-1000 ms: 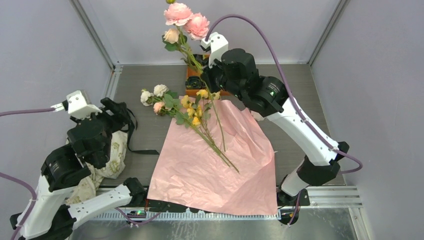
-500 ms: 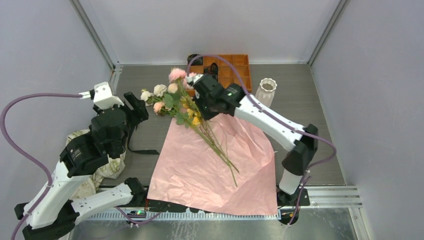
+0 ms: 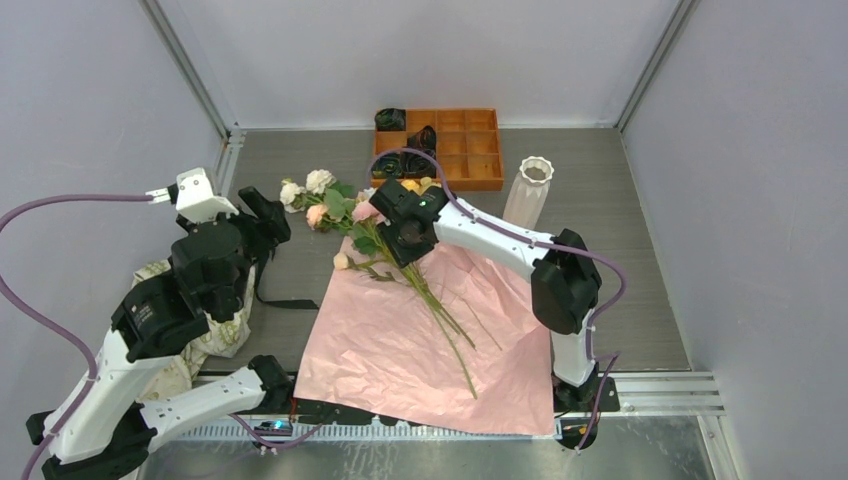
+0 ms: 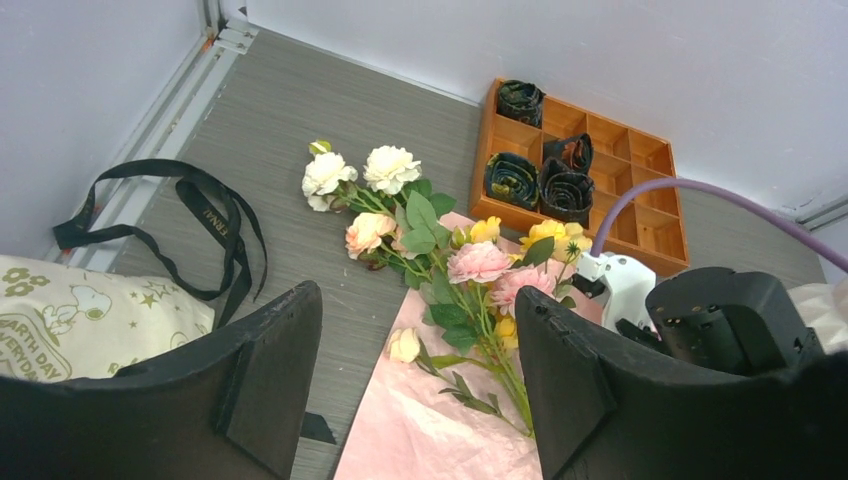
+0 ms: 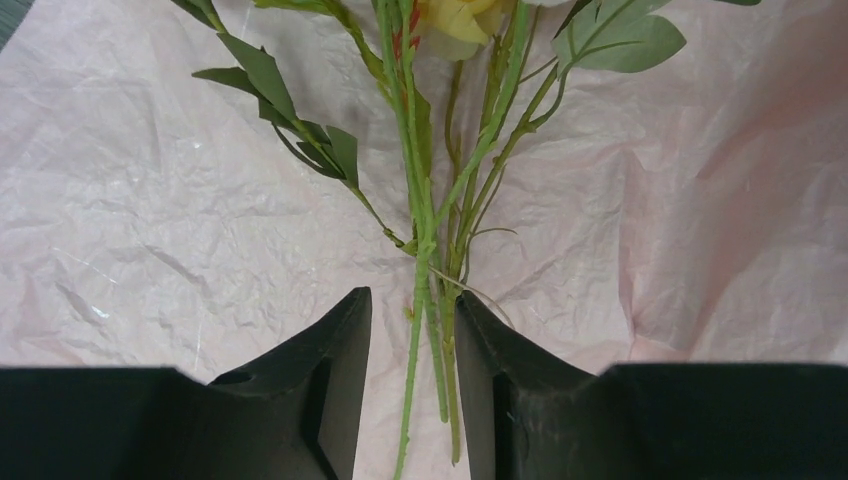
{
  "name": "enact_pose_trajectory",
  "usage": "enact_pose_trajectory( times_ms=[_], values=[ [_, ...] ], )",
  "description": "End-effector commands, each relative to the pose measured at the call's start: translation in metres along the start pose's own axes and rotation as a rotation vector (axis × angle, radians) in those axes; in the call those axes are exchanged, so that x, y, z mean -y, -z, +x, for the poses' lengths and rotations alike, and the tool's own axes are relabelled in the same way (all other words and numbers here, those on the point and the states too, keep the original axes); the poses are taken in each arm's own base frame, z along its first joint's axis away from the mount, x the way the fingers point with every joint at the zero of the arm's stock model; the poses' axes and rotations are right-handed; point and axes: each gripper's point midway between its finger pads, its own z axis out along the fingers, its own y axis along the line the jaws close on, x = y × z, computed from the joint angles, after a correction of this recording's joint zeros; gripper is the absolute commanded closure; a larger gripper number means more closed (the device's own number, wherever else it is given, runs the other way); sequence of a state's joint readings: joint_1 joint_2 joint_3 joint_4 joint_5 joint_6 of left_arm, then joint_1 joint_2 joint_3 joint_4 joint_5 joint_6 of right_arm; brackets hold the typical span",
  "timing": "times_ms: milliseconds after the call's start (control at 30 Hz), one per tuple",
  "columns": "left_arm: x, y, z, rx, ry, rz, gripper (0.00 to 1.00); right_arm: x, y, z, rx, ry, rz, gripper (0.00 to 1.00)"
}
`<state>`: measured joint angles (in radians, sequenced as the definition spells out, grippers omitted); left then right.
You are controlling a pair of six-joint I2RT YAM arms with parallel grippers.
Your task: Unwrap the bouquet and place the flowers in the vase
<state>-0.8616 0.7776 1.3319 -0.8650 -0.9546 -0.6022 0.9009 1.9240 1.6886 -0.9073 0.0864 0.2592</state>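
Note:
The bouquet lies unwrapped. Its flowers rest loose across the spread pink paper, blooms toward the back left and stems running toward the front. My right gripper is low over the stems near the blooms. In the right wrist view its jaws stand apart around several green stems, with a gap left of them, so the right gripper is open. My left gripper hovers open left of the blooms, and in its own view the left gripper frames the flowers. The white ribbed vase stands upright at the back right.
An orange compartment tray with dark rolled rosettes sits at the back, also in the left wrist view. A black ribbon and crumpled beige patterned cloth lie at the left. Grey walls close in on three sides.
The right gripper came down from high at the back with pink roses, laid them on the paper with the others and opened its jaws. The left arm shifted slightly toward the flowers.

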Motion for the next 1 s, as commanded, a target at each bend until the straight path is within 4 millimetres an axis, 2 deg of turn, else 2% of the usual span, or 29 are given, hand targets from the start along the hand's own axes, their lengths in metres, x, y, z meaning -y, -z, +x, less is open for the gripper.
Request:
enact_pose_trajectory(
  times_ms=[0, 200, 467, 667, 733, 833, 900, 967],
  values=[
    [0.000, -0.002, -0.005, 0.029, 0.034, -0.016, 0.29, 0.002, 0.002, -0.006, 0.052, -0.027, -0.003, 0.59],
    [0.000, -0.003, -0.003, 0.026, 0.028, -0.018, 0.28, 0.002, -0.021, 0.001, 0.019, -0.033, -0.008, 0.63],
    [0.000, -0.004, -0.002, 0.025, 0.022, -0.023, 0.28, 0.005, -0.050, -0.006, -0.008, -0.051, -0.008, 0.64],
    [-0.004, -0.003, -0.002, 0.031, 0.020, -0.033, 0.28, 0.007, -0.062, -0.012, -0.011, -0.062, -0.007, 0.68],
    [-0.004, -0.003, -0.001, 0.031, 0.021, -0.034, 0.28, 0.007, -0.064, -0.014, -0.011, -0.061, -0.003, 0.74],
    [-0.005, -0.002, -0.001, 0.029, 0.020, -0.033, 0.28, 0.008, -0.058, -0.021, 0.003, -0.060, 0.005, 0.90],
    [-0.007, -0.002, -0.002, 0.031, 0.022, -0.038, 0.28, 0.009, -0.045, -0.028, 0.030, -0.063, 0.008, 0.98],
    [-0.009, -0.001, -0.003, 0.035, 0.028, -0.039, 0.28, 0.009, -0.028, -0.035, 0.067, -0.067, 0.003, 0.99]
  ],
)
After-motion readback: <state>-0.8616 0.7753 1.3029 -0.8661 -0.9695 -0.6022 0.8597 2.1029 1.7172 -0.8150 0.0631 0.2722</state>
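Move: The stems just below the leaves cross about 2 cm ahead of the open right fingers, 1 cm to their left and some 8 cm below them. From this hand the pink roses lie about 12 cm ahead and 9 cm left, the loose peach bud about 2 cm ahead and 14 cm left, and the vase roughly 10 cm ahead and 21 cm right. From the high left hand, the stem crossing is some 7 cm ahead, 21 cm right and 35 cm down. The right hand, its part-open fingers pointing down astride the bundle, sinks about 7.5 cm towards the stem crossing, drifting back a touch at first and then some 2 cm forward, its wrist tipping only slightly. At the bottom the fingers close and pinch the light green rose stems, and the hand starts back up about 1.5 cm while easing forward and a little left. ##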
